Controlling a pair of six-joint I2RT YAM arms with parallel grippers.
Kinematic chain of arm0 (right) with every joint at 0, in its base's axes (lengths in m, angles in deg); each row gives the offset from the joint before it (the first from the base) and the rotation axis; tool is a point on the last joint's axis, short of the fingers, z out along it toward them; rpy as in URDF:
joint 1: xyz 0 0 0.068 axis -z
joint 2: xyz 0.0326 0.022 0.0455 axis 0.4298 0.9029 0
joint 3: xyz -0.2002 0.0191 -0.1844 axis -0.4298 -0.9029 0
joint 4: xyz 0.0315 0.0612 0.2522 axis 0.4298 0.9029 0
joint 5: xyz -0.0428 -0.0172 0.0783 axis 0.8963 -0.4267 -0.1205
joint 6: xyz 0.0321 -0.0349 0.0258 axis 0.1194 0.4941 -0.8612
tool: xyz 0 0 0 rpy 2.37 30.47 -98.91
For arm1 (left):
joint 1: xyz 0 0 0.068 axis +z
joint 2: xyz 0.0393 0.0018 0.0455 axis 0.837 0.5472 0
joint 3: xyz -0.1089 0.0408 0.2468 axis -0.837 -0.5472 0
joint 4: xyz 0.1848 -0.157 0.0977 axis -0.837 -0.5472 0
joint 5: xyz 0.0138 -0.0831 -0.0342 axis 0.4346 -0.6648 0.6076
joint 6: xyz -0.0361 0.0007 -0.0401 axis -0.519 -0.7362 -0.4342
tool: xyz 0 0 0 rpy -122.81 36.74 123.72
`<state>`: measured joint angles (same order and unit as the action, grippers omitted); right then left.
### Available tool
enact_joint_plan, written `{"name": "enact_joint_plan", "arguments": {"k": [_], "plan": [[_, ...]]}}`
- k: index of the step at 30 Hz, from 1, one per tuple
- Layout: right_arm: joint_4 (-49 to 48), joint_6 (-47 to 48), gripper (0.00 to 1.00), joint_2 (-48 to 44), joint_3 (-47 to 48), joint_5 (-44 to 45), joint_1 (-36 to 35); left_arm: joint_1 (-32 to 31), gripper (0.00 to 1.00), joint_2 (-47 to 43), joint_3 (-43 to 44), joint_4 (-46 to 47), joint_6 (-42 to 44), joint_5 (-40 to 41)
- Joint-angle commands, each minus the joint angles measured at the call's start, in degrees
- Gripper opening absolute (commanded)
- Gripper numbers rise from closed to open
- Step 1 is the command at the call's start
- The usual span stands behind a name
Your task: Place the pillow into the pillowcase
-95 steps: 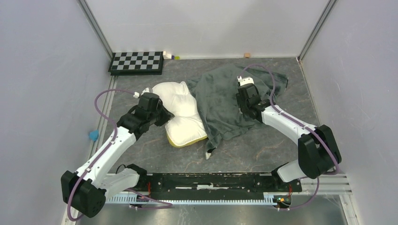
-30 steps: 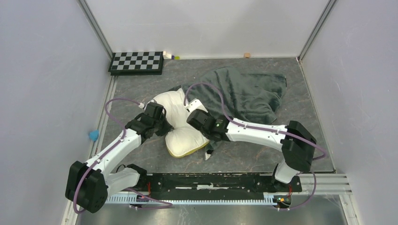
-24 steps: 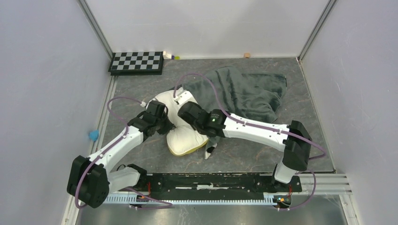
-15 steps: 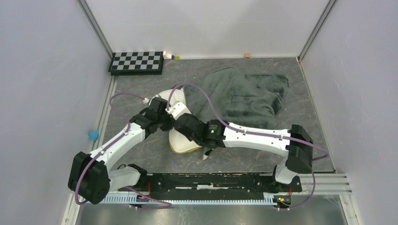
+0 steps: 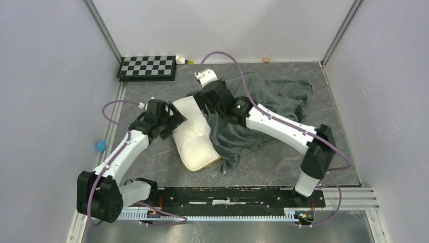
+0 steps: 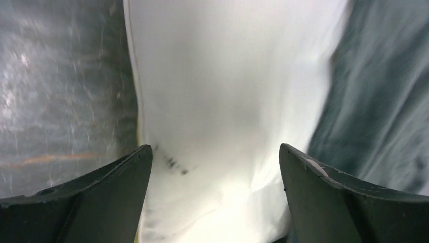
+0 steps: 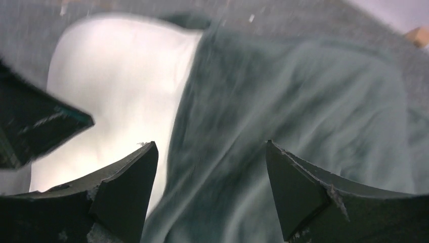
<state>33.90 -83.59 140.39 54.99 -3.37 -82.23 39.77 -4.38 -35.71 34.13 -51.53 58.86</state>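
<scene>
The cream-white pillow lies flat on the table, its yellow band at the near end. The dark grey-green pillowcase is spread to its right and drapes over the pillow's right edge. My left gripper stands open at the pillow's upper left. In the left wrist view the left gripper has its fingers wide over the pillow, with the pillowcase to the right. My right gripper is open at the pillow's far end. In the right wrist view the right gripper hovers over the pillowcase, the pillow to its left.
A checkerboard lies at the back left, with small items beside it and a wooden block along the back wall. A blue object sits at the left edge. Walls close in on three sides.
The right arm swung from the pillowcase to the pillow's far end, drawing the pillowcase over the pillow's right edge. Both grippers opened. The pillow now lies flatter.
</scene>
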Motion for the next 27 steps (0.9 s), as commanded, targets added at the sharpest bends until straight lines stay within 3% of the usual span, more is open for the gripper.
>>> {"name": "enact_joint_plan", "arguments": {"k": [1, 7, 13, 14, 20, 21, 24, 27], "plan": [[-1.1, 6.3, 0.83, 10.6, 14.1, -0.7, 2.5, 4.8, 1.0, 4.0, 8.3, 1.0, 2.6, 1.4], [-2.8, 10.2, 0.84, 24.4, 26.6, 1.5, 4.0, 6.9, 1.0, 15.1, 14.3, 2.7, 2.9, 2.1], [-8.4, 10.8, 0.87, 29.4, 24.0, 7.1, 4.6, 7.8, 0.93, 24.6, 16.5, 3.9, 3.8, 3.4], [-9.4, 10.9, 0.88, 29.7, 22.7, 7.2, 4.9, 7.8, 0.88, 26.2, 16.3, 4.6, 3.7, 2.9], [-11.5, 9.6, 0.83, 32.6, 20.1, 8.7, 5.9, 7.7, 0.11, 29.2, 12.6, 9.2, 2.5, -1.3], [-11.5, 9.4, 0.82, 33.1, 20.3, 8.7, 6.1, 7.6, 0.05, 29.1, 12.2, 9.3, 2.5, -1.7], [-11.7, 8.8, 0.69, 34.1, 22.1, 7.8, 6.7, 7.4, 0.02, 28.7, 11.2, 9.9, 3.2, -3.3], [-9.4, 8.1, 0.32, 34.9, 27.0, 5.3, 6.8, 6.8, 0.02, 27.5, 10.5, 11.5, 4.0, -5.8]]}}
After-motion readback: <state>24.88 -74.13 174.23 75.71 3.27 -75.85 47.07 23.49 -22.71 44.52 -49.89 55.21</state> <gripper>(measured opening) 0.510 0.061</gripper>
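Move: The pillow's far left part lies about 10 cm ahead of the left hand, 1 cm to its left and 6 cm below; the pillow's middle is some 2 cm ahead and 5 cm to the right. From the right hand, the pillowcase's edge where it laps the pillow is roughly 13 cm ahead, 4 cm left and 12 cm below, with the case's middle about 12 cm ahead and 17 cm to the right. The pillow's far left part is pinched by the left fingers, which close fully after the hand goes about 10 cm forward, first rising a little, then sinking onto the cloth. The right hand likewise reaches some 13 cm forward in an arc, dropping about 12 cm overall onto the pillowcase's edge, left side tipping down about 13 degrees, its fingers half closing astride the edge at the end. ##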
